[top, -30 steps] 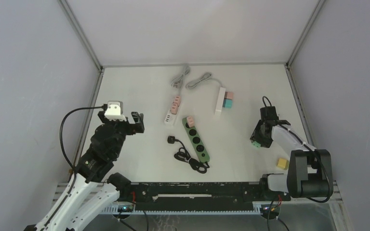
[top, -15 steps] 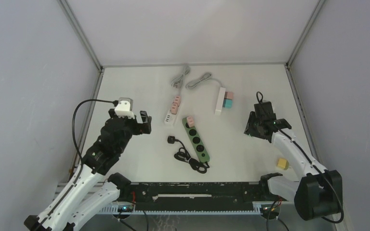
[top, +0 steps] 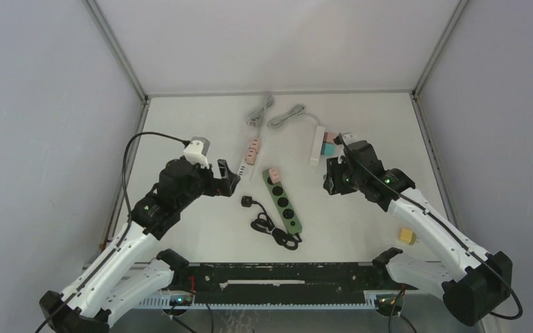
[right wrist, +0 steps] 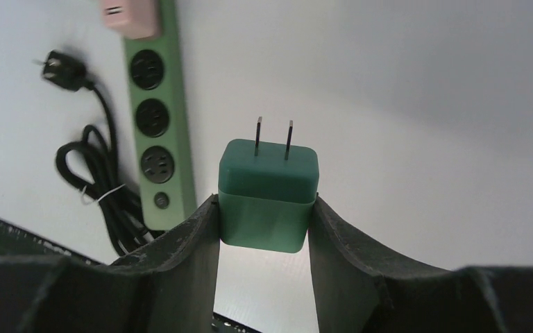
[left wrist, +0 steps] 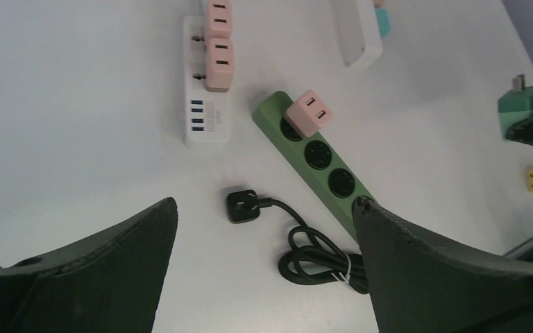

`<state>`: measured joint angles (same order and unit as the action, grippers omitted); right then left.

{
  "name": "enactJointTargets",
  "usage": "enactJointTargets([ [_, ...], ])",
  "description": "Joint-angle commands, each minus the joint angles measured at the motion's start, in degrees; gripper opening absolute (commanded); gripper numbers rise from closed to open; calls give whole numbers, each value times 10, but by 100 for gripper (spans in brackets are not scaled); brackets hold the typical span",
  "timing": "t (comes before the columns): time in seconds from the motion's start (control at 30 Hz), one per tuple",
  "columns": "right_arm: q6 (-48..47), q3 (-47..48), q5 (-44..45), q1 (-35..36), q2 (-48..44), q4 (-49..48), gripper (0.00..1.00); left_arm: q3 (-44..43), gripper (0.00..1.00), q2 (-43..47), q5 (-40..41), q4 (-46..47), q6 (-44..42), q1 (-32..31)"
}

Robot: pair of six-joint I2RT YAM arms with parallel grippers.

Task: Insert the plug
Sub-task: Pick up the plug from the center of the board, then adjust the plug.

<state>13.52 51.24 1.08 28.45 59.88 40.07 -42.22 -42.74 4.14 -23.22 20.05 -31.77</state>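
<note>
A green two-prong plug (right wrist: 268,191) sits clamped between my right gripper's (right wrist: 264,201) fingers, prongs pointing away from the wrist. The left wrist view shows the same plug (left wrist: 520,111) at its right edge. That gripper (top: 336,177) hovers right of the green power strip (top: 282,201), which lies diagonally at the table's middle. The strip (right wrist: 156,118) has three free round sockets and a pink plug (right wrist: 130,14) in its far end. My left gripper (top: 229,179) hangs open above the table left of the strip (left wrist: 319,166), its jaws (left wrist: 265,203) wide with nothing between them.
A black plug (top: 250,201) with a coiled cable (top: 275,234) lies just left of the green strip. Behind it are a white strip with pink plugs (top: 248,158), another white strip with teal and pink blocks (top: 317,144), and grey cables (top: 271,114). A yellow plug (top: 407,236) lies near the right front.
The right gripper has carried the green plug from the right side up and left toward the green strip. The left arm has swung right toward the table's middle, still open.
</note>
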Motion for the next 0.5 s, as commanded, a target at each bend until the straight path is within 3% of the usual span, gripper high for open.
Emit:
enactJointTargets([
  [0.0, -69, 47, -31, 46, -5, -16, 41, -45, 100, -23, -84, 24, 41, -2],
  [0.47, -201, 108, -82, 200, 53, -52, 41, -44, 100, -89, -250, 96, 101, -3],
])
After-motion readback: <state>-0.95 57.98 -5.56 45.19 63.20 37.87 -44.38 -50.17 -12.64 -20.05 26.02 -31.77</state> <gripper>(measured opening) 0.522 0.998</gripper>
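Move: The open left gripper wants the green plug, about 26 cm to its right, 3 cm back and some 5 cm lower, in the right fingers. From it, the green power strip's middle is 15 cm right, 3 cm back and 19 cm below; the strip's pink plug lies 12 cm right, 5 cm ahead. For the right hand, the left gripper waits 26 cm left, 3 cm ahead, 5 cm up, with the strip's middle level and 12 cm left, 14 cm below. Swing the right gripper left about 9 cm towards the left gripper, drawing it back and lifting it a little while turning it some 30 degrees counter-clockwise, fingers keeping their hold on the green plug. Meanwhile bring the left gripper about 5 cm right to meet it, jaws still wide open, turning clockwise and tipping slightly down. ##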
